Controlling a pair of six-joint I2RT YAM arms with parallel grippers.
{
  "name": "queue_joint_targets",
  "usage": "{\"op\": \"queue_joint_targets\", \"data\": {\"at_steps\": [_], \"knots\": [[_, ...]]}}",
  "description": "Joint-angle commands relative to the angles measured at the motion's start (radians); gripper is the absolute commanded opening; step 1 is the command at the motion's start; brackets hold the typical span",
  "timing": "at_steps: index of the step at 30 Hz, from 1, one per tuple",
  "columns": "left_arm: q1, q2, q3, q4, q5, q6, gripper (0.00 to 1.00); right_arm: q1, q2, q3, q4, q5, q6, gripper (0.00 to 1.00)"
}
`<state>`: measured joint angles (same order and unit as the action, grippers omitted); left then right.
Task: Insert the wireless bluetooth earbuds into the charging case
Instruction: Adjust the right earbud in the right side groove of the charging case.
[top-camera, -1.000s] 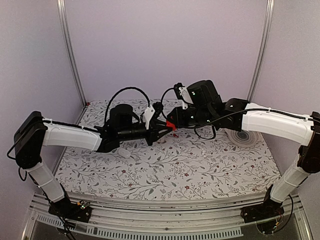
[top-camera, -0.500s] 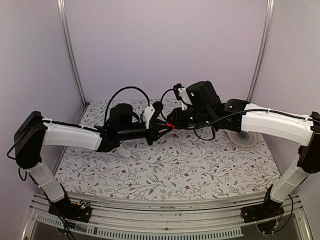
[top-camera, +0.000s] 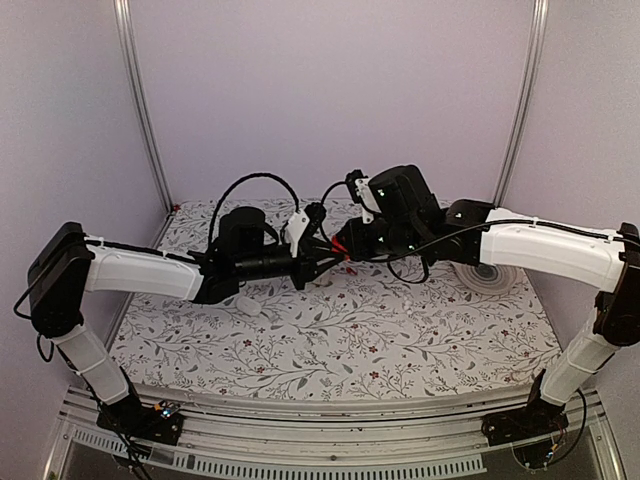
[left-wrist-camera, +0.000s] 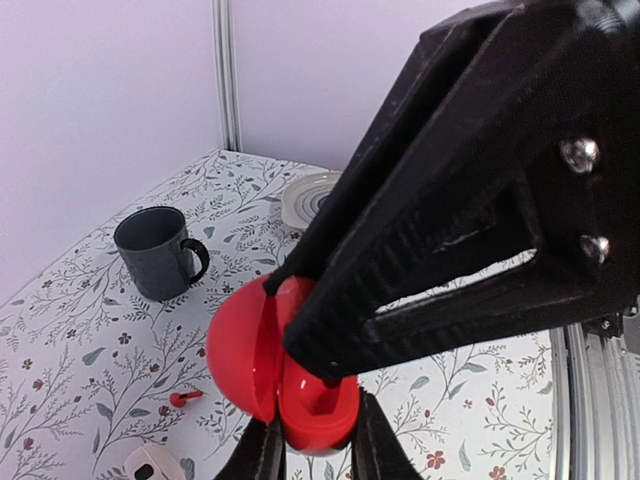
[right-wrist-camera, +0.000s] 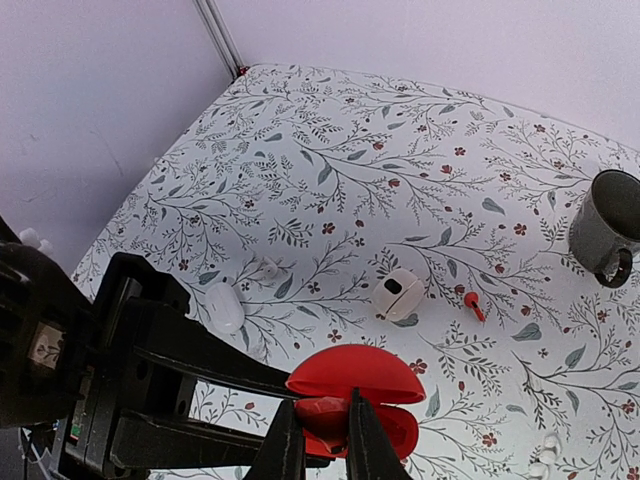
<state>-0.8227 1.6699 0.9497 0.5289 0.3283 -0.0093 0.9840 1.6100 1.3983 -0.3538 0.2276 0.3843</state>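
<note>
Above the table's middle my left gripper (left-wrist-camera: 315, 422) is shut on the lower half of an open red clamshell charging case (left-wrist-camera: 245, 345), whose lid (right-wrist-camera: 362, 372) stands up. My right gripper (right-wrist-camera: 322, 415) is shut on a small red earbud (right-wrist-camera: 324, 410) and holds it at the hollow of that red case. In the top view the two grippers meet tip to tip, the left gripper (top-camera: 328, 257) beside the right gripper (top-camera: 347, 248). A second red earbud (right-wrist-camera: 472, 303) lies on the cloth. A small cream-white charging case (right-wrist-camera: 398, 294) with a dark hollow lies next to it.
A grey mug (right-wrist-camera: 605, 225) stands at the back of the table. A white closed oval case (right-wrist-camera: 224, 306) and a white earbud (right-wrist-camera: 268, 268) lie under the left arm. More white earbuds (right-wrist-camera: 545, 455) lie nearby. A pale ringed plate (top-camera: 490, 275) sits under the right arm.
My right gripper has hardly moved, keeping the red earbud at the red case. The left arm has stayed still.
</note>
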Motion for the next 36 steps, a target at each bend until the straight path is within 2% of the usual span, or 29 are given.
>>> {"op": "queue_joint_targets", "data": {"at_steps": [1,12,17,19,28,36], "knots": [[0.014,-0.030,0.026,0.008,-0.001,-0.008,0.00,0.014,0.022,0.006,-0.029,0.024,-0.014,0.06],[0.017,-0.039,0.029,0.010,-0.011,-0.010,0.00,0.026,0.042,0.020,-0.037,0.029,-0.022,0.07],[0.017,-0.042,0.029,0.015,-0.015,-0.008,0.00,0.029,0.046,0.027,-0.041,0.023,-0.027,0.18],[0.016,-0.043,0.027,0.018,-0.014,-0.008,0.00,0.029,0.045,0.030,-0.041,0.018,-0.028,0.25],[0.016,-0.050,-0.013,0.064,-0.026,0.004,0.00,0.017,0.030,0.047,-0.036,-0.051,-0.002,0.32],[0.018,-0.040,-0.058,0.129,-0.057,0.023,0.00,-0.043,-0.066,0.001,-0.004,-0.152,0.055,0.43]]}}
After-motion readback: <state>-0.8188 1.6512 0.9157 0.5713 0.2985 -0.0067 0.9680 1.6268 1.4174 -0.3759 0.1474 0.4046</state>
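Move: The groove of the red charging case, held open in the left fingers, lies right at the right fingertips, some 2 cm ahead and 2 cm below, with the right earbud already pinched there. On the table, about 24 cm below the right hand, a white box stands about 9 cm ahead and 6 cm left, a small red piece 12 cm ahead and 1 cm right; the mug stands roughly 22 cm ahead and 13 cm right. From the left hand, the groove is about 1 cm ahead, 2 cm right and 1 cm up. Still pinching the right earbud, the right fingertips push it down about 1.5 cm into the case's groove and stay low briefly. Then they open to a bit under half and begin backing off, rising some 1 cm with a slight wrist tilt, while the left hand keeps the case nearly still. ##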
